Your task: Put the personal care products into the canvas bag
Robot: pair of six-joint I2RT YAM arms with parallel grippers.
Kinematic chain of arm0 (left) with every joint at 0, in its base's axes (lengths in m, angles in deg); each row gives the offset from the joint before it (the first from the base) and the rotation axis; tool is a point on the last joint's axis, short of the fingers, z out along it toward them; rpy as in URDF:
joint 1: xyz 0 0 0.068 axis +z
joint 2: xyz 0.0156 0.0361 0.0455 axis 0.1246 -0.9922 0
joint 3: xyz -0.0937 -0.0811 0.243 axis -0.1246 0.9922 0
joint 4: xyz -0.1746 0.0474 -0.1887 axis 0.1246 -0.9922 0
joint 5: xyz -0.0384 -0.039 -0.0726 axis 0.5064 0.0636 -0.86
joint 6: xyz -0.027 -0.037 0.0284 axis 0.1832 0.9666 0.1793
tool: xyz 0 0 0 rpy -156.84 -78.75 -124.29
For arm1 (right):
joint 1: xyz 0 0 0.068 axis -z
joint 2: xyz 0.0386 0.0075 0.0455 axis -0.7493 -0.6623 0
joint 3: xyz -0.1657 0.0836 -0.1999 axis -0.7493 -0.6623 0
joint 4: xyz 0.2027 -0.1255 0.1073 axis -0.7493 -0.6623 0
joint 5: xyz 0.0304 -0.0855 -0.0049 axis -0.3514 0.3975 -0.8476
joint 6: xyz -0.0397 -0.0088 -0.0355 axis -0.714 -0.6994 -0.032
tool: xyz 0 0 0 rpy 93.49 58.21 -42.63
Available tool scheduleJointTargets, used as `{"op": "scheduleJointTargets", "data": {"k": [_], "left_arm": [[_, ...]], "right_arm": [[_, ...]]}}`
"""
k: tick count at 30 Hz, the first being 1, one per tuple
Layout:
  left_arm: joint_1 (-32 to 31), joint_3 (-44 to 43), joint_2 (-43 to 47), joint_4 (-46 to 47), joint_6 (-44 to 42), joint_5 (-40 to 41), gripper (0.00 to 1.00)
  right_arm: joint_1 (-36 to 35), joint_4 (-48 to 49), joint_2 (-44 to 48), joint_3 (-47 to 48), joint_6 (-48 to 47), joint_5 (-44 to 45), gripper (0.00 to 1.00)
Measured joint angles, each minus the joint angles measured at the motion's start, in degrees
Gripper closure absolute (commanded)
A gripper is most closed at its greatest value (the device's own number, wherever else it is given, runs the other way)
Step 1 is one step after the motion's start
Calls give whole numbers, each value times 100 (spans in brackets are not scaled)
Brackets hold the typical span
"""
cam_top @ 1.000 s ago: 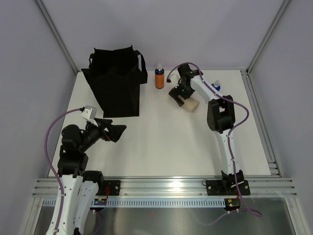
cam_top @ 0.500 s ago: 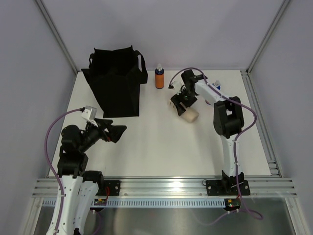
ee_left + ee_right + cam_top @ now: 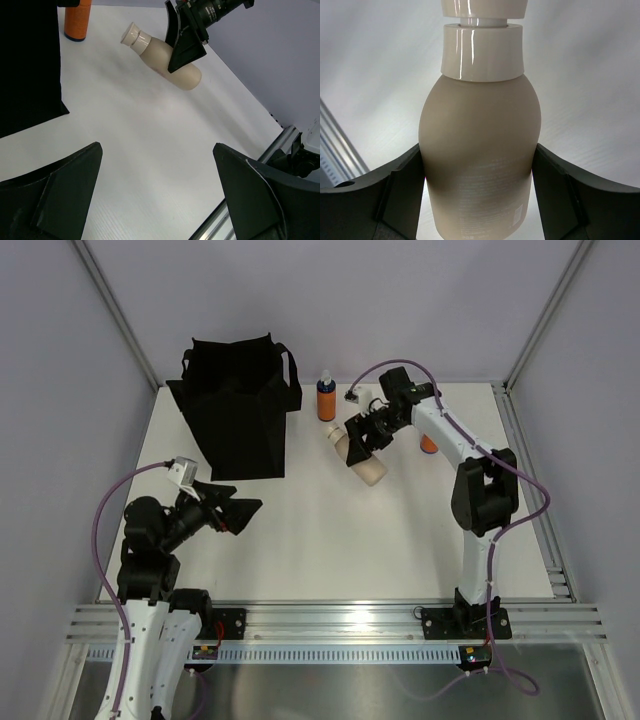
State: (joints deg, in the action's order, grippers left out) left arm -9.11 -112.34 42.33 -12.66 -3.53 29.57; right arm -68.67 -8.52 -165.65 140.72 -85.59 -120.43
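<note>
My right gripper (image 3: 362,443) is shut on the tall beige bottle (image 3: 364,459) and holds it tilted above the table, cap toward the black canvas bag (image 3: 240,405). The right wrist view shows the beige bottle (image 3: 480,145) filling the space between my fingers (image 3: 405,190). The left wrist view shows this bottle (image 3: 165,56) and the bag's side (image 3: 27,65). An orange bottle with a blue top (image 3: 326,398) stands just right of the bag. A second orange bottle (image 3: 428,444) shows partly behind the right arm. My left gripper (image 3: 238,512) is open and empty, near the table's front left. The other bottles are out of the right wrist view.
The bag stands upright at the table's back left, handles up. Grey walls and frame posts (image 3: 120,315) close the back and sides. An aluminium rail (image 3: 340,618) runs along the near edge. The orange bottle's base (image 3: 79,20) shows in the left wrist view.
My right gripper has carried the beige bottle leftward toward the bag and swung its cap to the left. The second orange bottle now shows more. The left arm has barely moved.
</note>
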Motion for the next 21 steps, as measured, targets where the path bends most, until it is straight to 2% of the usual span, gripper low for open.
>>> {"op": "scheduleJointTargets", "data": {"k": [5,10,13,18,21], "left_arm": [[0,0,33,4,44,-7,1],[0,0,48,-13,76,26,1],[0,0,118,-52,101,92,1],[0,0,212,-74,98,173,1],[0,0,214,-103,92,210,1]], "right_arm": [[-68,-463,-26,951,243,-402,100],[-476,-754,-487,3672,533,-542,100],[-793,-345,-728,4894,811,-608,100],[-1373,1099,-667,4900,1335,-461,100],[-1644,1980,-1047,5112,1683,-129,100]]}}
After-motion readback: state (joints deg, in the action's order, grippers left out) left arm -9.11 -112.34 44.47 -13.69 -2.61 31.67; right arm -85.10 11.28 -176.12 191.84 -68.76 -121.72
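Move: The right hand already holds the beige bottle off the table. The canvas bag's mouth, where it is headed, lies about 29 cm to its left, 12 cm farther out and some 15 cm higher. The nearer orange bottle stands roughly 23 cm ahead, 7 cm left and 7 cm lower; the other orange bottle is about 12 cm ahead, 20 cm right, also lower. From the left hand the mouth is about 32 cm ahead and 6 cm left, near its own height. Upwards and leftwards in one fast sweep, the right hand carries the beige bottle some 30 cm up and nearly 20 cm left towards the bag's mouth, the climb easing off near the end while the leftward travel goes on. The wrist turns about 50 degrees, so fingers that slanted down come nearly level, pointing left and a little forward; they keep their pinch on the bottle's body. ##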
